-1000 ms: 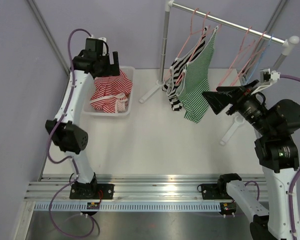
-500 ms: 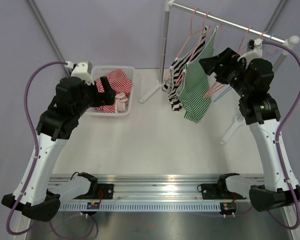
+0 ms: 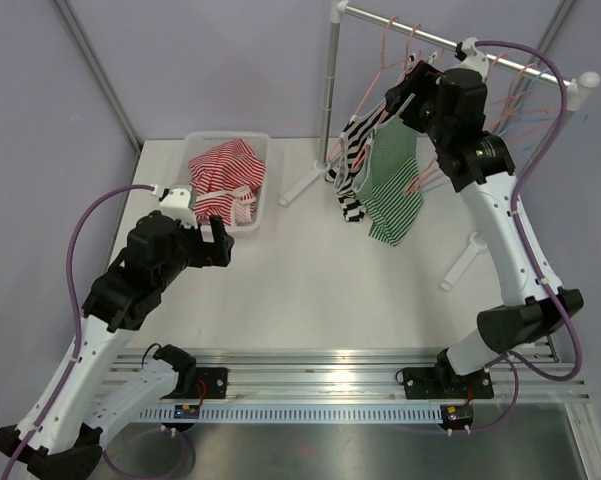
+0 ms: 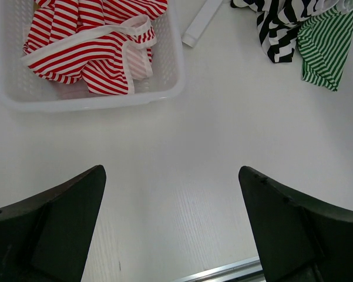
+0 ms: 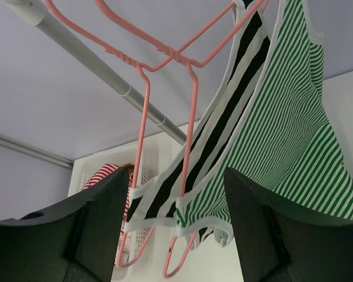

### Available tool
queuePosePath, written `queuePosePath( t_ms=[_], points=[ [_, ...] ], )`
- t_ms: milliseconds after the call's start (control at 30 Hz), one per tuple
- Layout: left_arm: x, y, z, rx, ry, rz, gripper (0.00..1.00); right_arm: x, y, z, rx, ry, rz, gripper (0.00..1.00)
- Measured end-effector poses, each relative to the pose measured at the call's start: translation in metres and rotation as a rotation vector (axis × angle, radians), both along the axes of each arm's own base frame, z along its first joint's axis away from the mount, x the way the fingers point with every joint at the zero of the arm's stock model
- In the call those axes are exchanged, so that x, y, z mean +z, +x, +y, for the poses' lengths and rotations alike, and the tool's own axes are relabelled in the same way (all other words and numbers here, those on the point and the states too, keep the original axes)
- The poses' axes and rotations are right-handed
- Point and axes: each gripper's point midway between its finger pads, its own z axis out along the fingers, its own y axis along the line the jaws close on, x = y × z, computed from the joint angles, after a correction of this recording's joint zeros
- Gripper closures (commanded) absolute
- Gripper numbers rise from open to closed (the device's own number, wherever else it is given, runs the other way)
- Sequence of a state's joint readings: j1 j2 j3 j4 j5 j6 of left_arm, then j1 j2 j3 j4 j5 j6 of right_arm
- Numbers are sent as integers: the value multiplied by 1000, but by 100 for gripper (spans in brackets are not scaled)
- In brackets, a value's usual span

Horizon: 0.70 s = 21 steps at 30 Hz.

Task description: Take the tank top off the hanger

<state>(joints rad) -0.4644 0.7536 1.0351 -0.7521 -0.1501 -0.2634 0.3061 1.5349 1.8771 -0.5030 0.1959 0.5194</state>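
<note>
A green-striped tank top hangs on a pink hanger from the rail. A black-and-white striped tank top hangs on a second pink hanger just to its left. My right gripper is raised beside the hangers' upper part. In the right wrist view this gripper stands open, with the hanger wire and the edges of the green top and the black-and-white top between its fingers, untouched. My left gripper hangs open and empty over the bare table.
A white basket at the back left holds a red-striped garment. The rack's upright post and feet stand on the table. Several empty hangers hang further right on the rail.
My right arm has swung back, slightly left and a little down beside the hangers, its jaws narrowing. My left arm has pulled back from the basket toward the table's near left.
</note>
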Motion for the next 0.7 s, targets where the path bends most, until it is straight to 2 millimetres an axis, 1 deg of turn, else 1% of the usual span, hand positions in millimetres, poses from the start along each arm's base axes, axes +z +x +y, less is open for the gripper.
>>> queuePosePath(
  t_ms=[133, 233, 267, 367, 400, 467, 500, 533, 567, 600, 633, 700],
  points=[
    [-1, 7, -4, -10, 8, -7, 1, -12, 28, 11, -31, -53, 34, 29],
    [-9, 10, -6, -19, 24, 12, 1, -26, 42, 14, -59, -96, 61, 34],
    [-11, 10, -6, -23, 28, 16, 1, -32, 45, 13, -74, -111, 73, 39],
    [-12, 10, -7, -30, 29, 16, 1, -45, 53, 7, -116, -154, 102, 46],
    [-12, 10, -8, -31, 28, 15, 1, -47, 55, 5, -132, -165, 107, 55],
    [-11, 11, -8, -33, 27, 15, 1, -50, 59, 1, -156, -187, 114, 68],
    [-11, 11, -8, -35, 26, 15, 1, -51, 60, 0, -162, -193, 115, 78],
    [-11, 11, -9, -36, 26, 14, 1, -52, 59, -3, -172, -204, 119, 80],
    [-11, 11, -9, -37, 25, 14, 1, -52, 59, -4, -182, -206, 118, 86],
    [-11, 11, -9, -38, 24, 14, 1, -51, 59, -6, -190, -209, 116, 88],
    [-11, 11, -9, -39, 24, 14, 1, -51, 59, -7, -198, -210, 114, 92],
    [-11, 11, -10, -40, 23, 13, 1, -51, 59, -8, -205, -208, 107, 97]
  ],
)
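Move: For the right hand, the near side wire of the pink hanger carrying the green-striped tank top lies about 6 cm ahead, straight in line and some 5 cm lower. That top's body hangs about 10 cm ahead, 3 cm right and 20 cm below; the black-and-white top hangs about 12 cm ahead, 5 cm left and 18 cm below. From the left hand, the wire is roughly 27 cm ahead, 37 cm right and 12 cm higher. The right fingertips close from well open to nearly shut and pinch the side wire of the green top's pink hanger. They reach it by going forward about 6 cm and down about 5 cm, swinging slightly left and then back right. The wrist turns clockwise and rolls its left side down, each by some 10 degrees; most of the closing comes as the hand slows to a stop. ##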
